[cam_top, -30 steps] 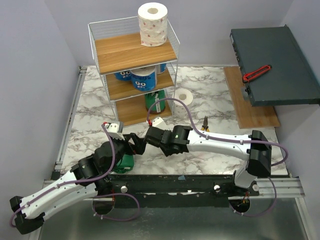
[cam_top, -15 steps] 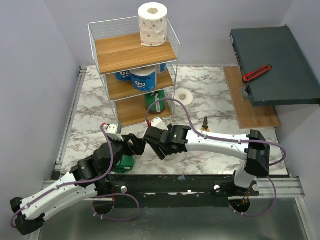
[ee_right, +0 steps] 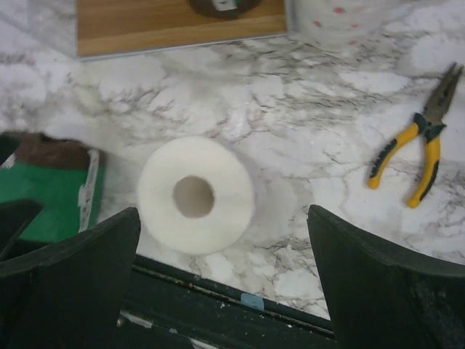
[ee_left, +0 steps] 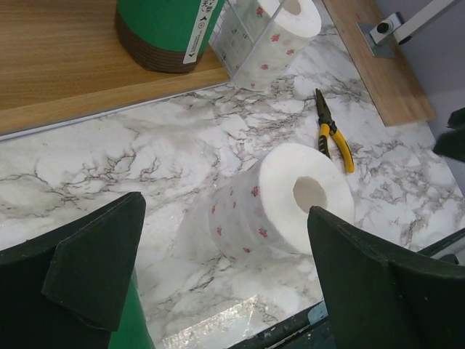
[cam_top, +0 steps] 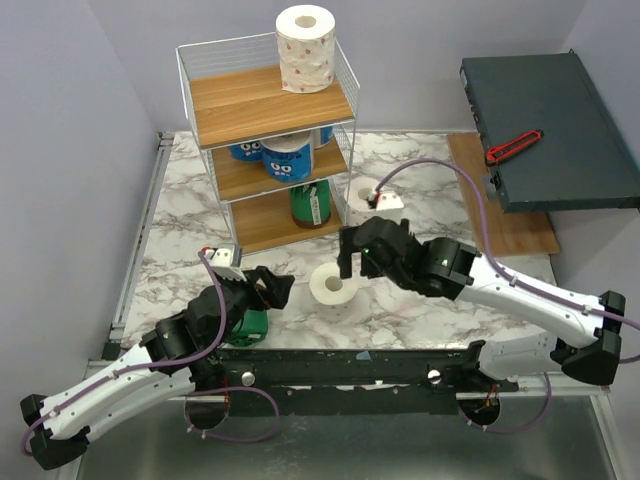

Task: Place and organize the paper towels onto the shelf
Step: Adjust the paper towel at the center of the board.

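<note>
The shelf stands at the back. It holds a white speckled paper towel roll on top, blue rolls on the middle board and a green roll at the bottom. Another speckled roll stands on the table beside it. A white speckled roll stands free on its end near the front edge. My right gripper hangs open above and to its right. My left gripper is open just left of the roll. A green roll lies under it.
Yellow-handled pliers lie on the marble right of the free roll. A dark flat box with a red cutter sits at the back right above a wooden board. The table's black front rail runs close to the roll.
My right gripper has opened, let go of the white speckled roll, and pulled back up and to the right. The roll now stands on the table. The left arm has barely moved.
</note>
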You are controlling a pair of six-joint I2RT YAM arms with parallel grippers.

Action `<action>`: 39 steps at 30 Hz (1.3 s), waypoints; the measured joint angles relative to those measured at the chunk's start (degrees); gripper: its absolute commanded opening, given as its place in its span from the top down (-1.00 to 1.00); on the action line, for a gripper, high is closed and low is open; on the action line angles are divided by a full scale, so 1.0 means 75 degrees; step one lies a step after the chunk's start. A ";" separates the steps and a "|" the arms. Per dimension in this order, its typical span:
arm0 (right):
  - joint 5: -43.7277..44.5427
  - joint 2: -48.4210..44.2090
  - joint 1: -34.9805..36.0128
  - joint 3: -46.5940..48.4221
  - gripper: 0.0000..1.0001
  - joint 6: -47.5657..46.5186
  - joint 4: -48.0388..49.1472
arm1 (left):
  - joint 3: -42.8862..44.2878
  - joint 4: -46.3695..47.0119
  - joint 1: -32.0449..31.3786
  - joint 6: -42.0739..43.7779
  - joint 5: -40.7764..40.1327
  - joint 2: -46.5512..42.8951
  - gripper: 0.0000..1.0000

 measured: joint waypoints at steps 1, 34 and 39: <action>-0.0114 -0.0224 -0.0341 -0.0344 -0.97 0.0187 0.0181 | 0.0003 -0.0006 0.0000 -0.0050 -0.0023 0.0015 -0.97; -0.3541 0.0204 -0.2177 -0.2422 -0.51 0.0210 0.2136 | 0.0813 -0.0560 0.0003 -0.0361 0.0635 0.1110 -0.94; -0.3608 0.0423 -0.2148 -0.2308 -0.44 0.0085 0.2037 | 0.0944 -0.0635 0.0003 -0.0277 0.0766 0.1588 -0.94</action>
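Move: The flowered paper towel, standing on end on the table, has its middle about 5 cm to the left of the right hand and 2 cm back, some 19 cm below. The pliers lie roughly 14 cm to the right and 6 cm ahead of that hand; a second flowered roll stands about 19 cm ahead and 3 cm to its right. From the left hand the paper towel is about 13 cm right, 1 cm ahead and 14 cm lower. Downward, in a quick hooked path: the right hand drops about 11 cm, swinging some 5 cm right and a little forward before coming back left to the near paper towel's top rim. Its wrist tips down some 20 degrees and the wide-open fingers narrow by a quarter, one by the core, one outside the right wall. The open left hand bobs, then eases a couple of centimetres right towards the roll, tipping slightly down. ##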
